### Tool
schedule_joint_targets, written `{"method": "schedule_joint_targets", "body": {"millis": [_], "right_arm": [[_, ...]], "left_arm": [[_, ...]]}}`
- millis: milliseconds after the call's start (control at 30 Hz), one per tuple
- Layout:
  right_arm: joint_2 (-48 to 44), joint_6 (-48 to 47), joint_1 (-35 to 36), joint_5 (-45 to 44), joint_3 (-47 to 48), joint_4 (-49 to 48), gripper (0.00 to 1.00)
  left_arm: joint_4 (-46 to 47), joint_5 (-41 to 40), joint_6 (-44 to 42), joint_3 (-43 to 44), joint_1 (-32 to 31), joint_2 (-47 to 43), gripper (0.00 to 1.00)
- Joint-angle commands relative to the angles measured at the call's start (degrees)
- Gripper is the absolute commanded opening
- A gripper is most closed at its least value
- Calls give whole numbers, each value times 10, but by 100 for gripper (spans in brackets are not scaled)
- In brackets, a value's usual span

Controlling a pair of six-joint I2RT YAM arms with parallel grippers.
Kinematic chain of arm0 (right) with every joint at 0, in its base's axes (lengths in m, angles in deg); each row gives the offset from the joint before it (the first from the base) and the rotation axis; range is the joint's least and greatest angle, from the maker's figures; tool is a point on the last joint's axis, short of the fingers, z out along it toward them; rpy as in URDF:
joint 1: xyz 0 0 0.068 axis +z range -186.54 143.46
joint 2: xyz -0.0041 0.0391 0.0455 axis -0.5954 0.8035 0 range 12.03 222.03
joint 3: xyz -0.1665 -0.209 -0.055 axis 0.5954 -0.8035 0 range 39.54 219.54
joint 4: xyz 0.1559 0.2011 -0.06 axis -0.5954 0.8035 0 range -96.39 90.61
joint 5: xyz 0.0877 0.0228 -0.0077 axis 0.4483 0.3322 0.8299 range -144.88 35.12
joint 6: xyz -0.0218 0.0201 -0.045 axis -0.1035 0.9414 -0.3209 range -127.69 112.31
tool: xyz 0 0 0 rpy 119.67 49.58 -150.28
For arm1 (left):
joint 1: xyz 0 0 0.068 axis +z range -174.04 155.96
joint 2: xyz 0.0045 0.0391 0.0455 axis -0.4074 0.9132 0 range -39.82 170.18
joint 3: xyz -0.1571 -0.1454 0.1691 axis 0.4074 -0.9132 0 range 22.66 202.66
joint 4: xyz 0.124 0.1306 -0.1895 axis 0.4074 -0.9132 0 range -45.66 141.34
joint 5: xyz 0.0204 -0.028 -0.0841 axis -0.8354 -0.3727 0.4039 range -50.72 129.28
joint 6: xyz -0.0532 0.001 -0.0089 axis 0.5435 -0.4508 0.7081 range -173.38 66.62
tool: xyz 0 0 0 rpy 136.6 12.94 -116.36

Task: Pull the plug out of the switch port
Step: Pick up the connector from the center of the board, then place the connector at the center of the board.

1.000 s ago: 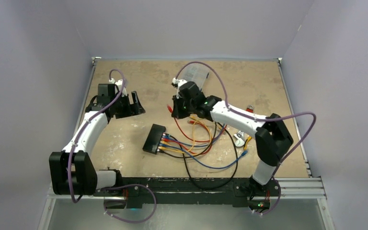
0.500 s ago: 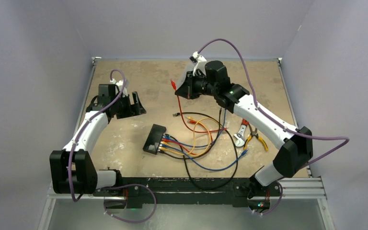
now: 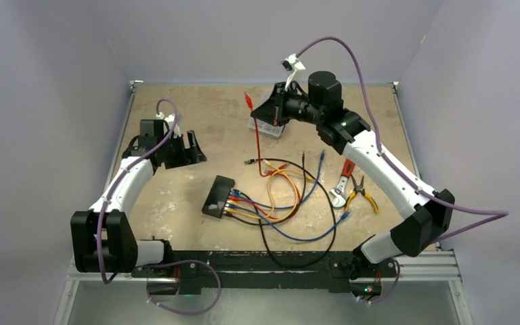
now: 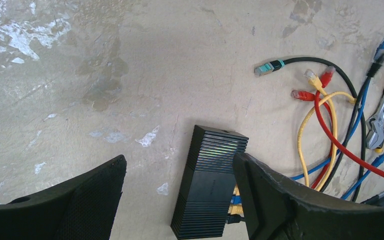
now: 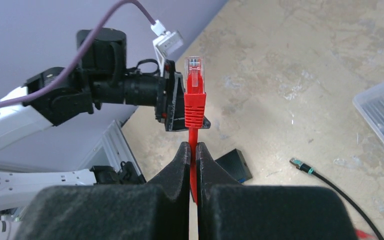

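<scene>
The switch (image 3: 217,196) is a flat black ribbed box lying mid-table, with several coloured cables (image 3: 264,203) still plugged into its right side. My right gripper (image 3: 263,116) is raised at the back, shut on a red cable just below its red plug (image 3: 248,99). That plug (image 5: 194,95) sticks up past the gripper (image 5: 192,146), free of the switch (image 5: 236,164). My left gripper (image 3: 191,147) hovers open at the left. In the left wrist view it (image 4: 180,160) stands wide, holding nothing, high above the switch (image 4: 211,190).
A clear plastic compartment case (image 3: 267,127) lies at the back under the right gripper. Pliers (image 3: 362,194) and a wrench (image 3: 342,183) lie at the right. A loose black cable with a teal plug (image 4: 267,68) lies beyond the switch. Cable loops spread toward the front edge.
The right arm has swung up, carrying the red plug far from the switch and uncovering the clear case. The left arm has not moved.
</scene>
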Motion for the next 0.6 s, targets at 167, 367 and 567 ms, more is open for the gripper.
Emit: {"method": "schedule_joint_targets", "body": {"millis": [167,367,567], "right_arm": [[-40,25,-24,60,40,-46,0],[-55,35,-41,68,48,-61,0],[-70,32,-54,48,67,-54,0]], "left_arm": [[17,13,-11,-1,3,6,79],[18,14,-11,-1,3,9,79],[17,15,-12,-1,3,10,79]]}}
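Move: The right hand already holds the red cable just behind its plug, over the middle of the table. The cable pile it is being drawn from lies some 11 cm back, 9 cm to the right and 35 cm below. The switch is about 13 cm back and 12 cm left, the black cable's plug 2 cm back and 3 cm left, and the storage box 16 cm ahead and 4 cm right, all some 34 cm down. From the left hand the pile is about 10 cm back, 30 cm right and 12 cm below. Keeping its closed fingers pinched on the red cable behind the plug, the right hand carries it on upward, about 6 cm, away from the cable pile and the switch. It drifts some 3 cm to the right as it rises, while the wrist tips the fingers up by nearly 10 degrees to almost level. ##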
